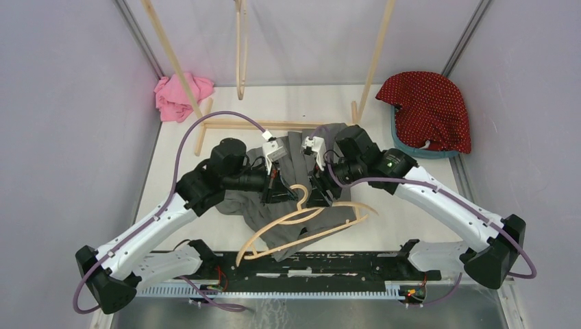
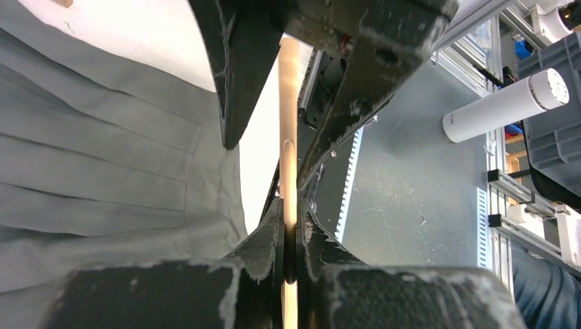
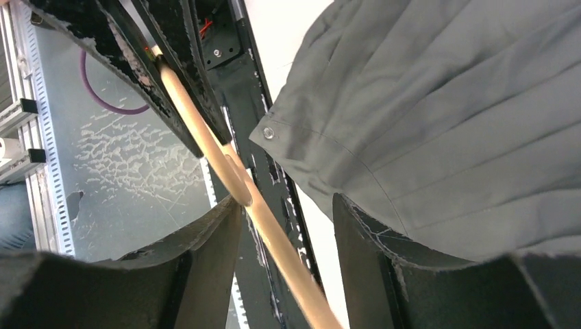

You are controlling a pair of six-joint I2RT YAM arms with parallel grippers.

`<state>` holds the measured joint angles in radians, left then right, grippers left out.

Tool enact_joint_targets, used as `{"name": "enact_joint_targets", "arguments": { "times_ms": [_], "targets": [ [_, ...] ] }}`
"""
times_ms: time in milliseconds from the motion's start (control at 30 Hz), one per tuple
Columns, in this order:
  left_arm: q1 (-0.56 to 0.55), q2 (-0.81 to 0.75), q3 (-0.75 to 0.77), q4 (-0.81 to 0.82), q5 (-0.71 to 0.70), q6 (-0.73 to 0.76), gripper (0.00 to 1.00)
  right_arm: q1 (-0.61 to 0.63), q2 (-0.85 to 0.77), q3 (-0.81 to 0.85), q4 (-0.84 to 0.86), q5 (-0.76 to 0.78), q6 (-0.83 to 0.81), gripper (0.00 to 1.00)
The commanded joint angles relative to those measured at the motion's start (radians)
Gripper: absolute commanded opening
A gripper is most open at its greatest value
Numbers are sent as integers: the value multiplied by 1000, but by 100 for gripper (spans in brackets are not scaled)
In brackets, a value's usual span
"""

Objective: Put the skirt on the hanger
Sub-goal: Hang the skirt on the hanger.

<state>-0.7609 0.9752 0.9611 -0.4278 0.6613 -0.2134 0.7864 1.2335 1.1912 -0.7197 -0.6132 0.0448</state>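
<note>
The grey pleated skirt [image 1: 291,238] lies spread on the white table, and the wooden hanger [image 1: 301,219] is held in the air above it. My left gripper [image 1: 277,192] is shut on the hanger close to its hook; in the left wrist view the wooden bar [image 2: 289,137] is pinched between the jaws of the left gripper [image 2: 290,212], with the skirt [image 2: 103,171] to the left. My right gripper [image 1: 320,195] faces it from the other side. In the right wrist view the hanger [image 3: 274,233] passes through the right gripper [image 3: 288,205], which is open and straddles the bar beside the skirt [image 3: 445,123].
A wooden rack frame [image 1: 274,125] stands behind the skirt, with another hanger [image 1: 241,48] hanging from it. A pink cloth [image 1: 179,96] lies at the back left. A red dotted cloth [image 1: 428,110] fills a blue basket at the back right. Grey walls close both sides.
</note>
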Motion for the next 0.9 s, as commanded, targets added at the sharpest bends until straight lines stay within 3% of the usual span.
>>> {"name": "enact_joint_targets", "arguments": {
  "times_ms": [0, 433, 500, 667, 867],
  "targets": [
    [-4, -17, 44, 79, 68, 4, 4, 33, 10, -8, 86, -23, -22, 58],
    [-5, -1, 51, 104, 21, 1, 4, 132, 35, -69, 109, -59, -15, 54],
    [-5, 0, 51, 109, 5, -4, 4, 143, 40, -75, 120, -51, -9, 46],
    [-5, 13, 59, 71, -144, -7, 13, 147, 46, -82, 177, -75, 31, 10],
    [-3, -15, 108, -17, -430, -20, 42, 150, 69, -77, 160, -10, 81, 1]
  ]
}}
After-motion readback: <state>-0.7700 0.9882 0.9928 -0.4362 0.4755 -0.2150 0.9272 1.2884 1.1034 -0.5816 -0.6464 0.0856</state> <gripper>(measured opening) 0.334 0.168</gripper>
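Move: The right hand's open fingers go for the hanger's neck, some 4 cm to their left, 3 cm nearer the base and about 3 cm below. From the left hand, already shut on the hook, that neck is about 2 cm back, 2 cm to the right and 2 cm down. Beneath lies the skirt, its middle some 8 cm ahead of the right hand, 9 cm left and 22 cm down; its buttoned corner is 9 cm back and 11 cm left. Back, left and down, about 6 cm in all, the right hand slides to the hanger's neck with a slight counter-clockwise turn and pinches it, while the left keeps its hold on the hook almost in place. Then the left fingers open and that hand starts off forward some 3 cm, turning about 10 degrees counter-clockwise. ##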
